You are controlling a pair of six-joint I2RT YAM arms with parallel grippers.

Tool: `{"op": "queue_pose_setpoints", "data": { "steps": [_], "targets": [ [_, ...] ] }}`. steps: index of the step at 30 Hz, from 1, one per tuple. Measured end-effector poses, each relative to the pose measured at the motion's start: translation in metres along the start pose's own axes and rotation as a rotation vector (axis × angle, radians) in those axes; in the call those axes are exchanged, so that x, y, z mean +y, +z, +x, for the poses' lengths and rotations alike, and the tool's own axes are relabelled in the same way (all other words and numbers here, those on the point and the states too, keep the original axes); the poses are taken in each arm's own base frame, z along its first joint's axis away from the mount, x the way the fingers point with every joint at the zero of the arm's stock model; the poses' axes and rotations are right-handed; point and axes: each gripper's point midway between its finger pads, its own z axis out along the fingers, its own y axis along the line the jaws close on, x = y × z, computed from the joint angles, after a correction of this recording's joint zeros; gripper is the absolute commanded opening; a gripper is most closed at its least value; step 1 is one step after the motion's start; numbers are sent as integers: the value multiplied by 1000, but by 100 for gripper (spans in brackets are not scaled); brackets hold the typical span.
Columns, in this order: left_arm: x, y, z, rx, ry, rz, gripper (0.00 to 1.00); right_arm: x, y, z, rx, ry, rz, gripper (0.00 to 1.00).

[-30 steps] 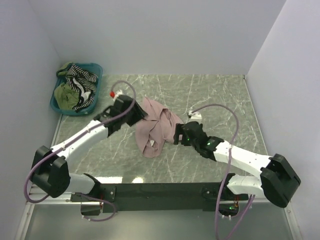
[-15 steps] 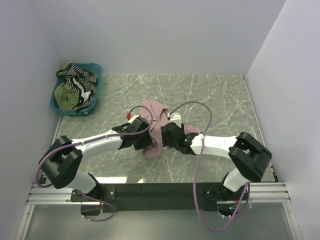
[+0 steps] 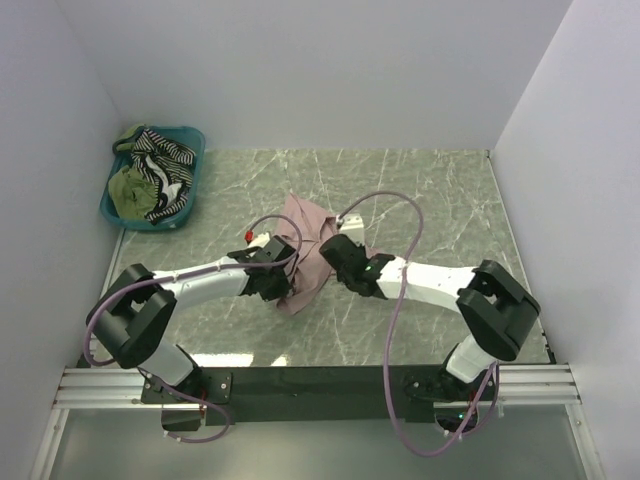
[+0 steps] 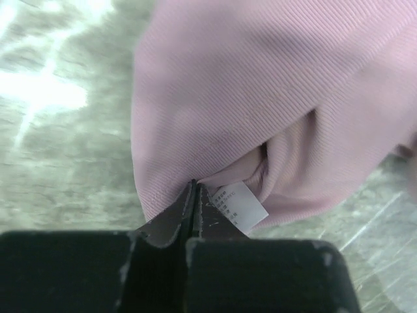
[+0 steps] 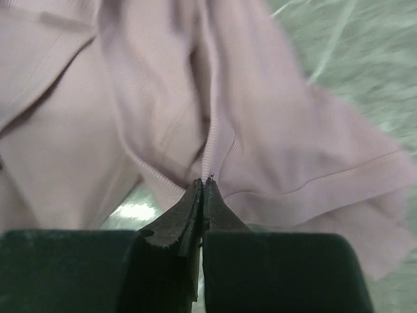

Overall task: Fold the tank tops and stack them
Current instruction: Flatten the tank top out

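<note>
The dusty pink tank top (image 3: 305, 250) lies bunched at the middle of the table. My left gripper (image 3: 275, 285) is shut on its lower left edge, next to a white label (image 4: 239, 207), and the pink cloth (image 4: 260, 98) fills the left wrist view. My right gripper (image 3: 333, 257) is shut on a ribbed seam at its right side (image 5: 218, 147). The two grippers hold the top from opposite sides, close together. The olive green top (image 3: 130, 188) and the black-and-white striped top (image 3: 165, 155) lie in the teal basket (image 3: 192, 135).
The teal basket stands at the back left corner against the left wall. White walls close in the marbled green table (image 3: 430, 200) on three sides. A black rail (image 3: 320, 380) runs along the near edge by the arm bases.
Both grippers moved inward and toward each other over the pink top and closed on it; the top is now bunched narrower between them.
</note>
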Motion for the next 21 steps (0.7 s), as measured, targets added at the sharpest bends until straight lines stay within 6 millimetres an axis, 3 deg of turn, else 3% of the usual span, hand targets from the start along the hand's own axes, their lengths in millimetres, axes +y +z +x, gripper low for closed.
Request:
{"op": "queue_pose_setpoints", "data": {
  "steps": [2,4,10,12,14,17,21],
  "targets": [
    [5,1,-5,-5,-11,-14,1,-11,-1,-11,-8,18,18,0],
    [11,0,-13,-17,-24,-33,1,-36,-1,-32,-28,75,52,0],
    [33,-14,-58,-82,-120,-42,1,-160,5,-135,-175,328,263,0],
    [42,-17,-74,-96,-162,-42,1,-190,10,-164,-218,382,314,0],
    [54,-17,-86,-96,-201,-49,1,-211,22,-180,-229,412,352,0],
    [68,-15,-94,-83,-233,-61,1,-231,58,-181,-190,432,389,0],
    [88,-13,-98,-62,-265,-80,1,-243,114,-156,-75,420,422,0]
  ]
}}
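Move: On either side of the bunched tank top, both shut grippers hold its hem just above the table. The left has bare table about 12 cm to its left and 5 cm ahead, the care label some 2 cm to its right, and the cloth's middle roughly 10 cm ahead, 6 cm right. For the right hand, open table lies about 22 cm ahead and 22 cm right; the cloth's middle is some 7 cm ahead, 5 cm left. Pulling the tank top apart between them, both hands keep their pinch. The right sweeps about 22 cm to the right and as far forward, rising some 13 cm on the way and then sinking about 7, turning roughly 35 degrees clockwise; the left draws its end left and a little forward over the table, turning slightly counter-clockwise. ##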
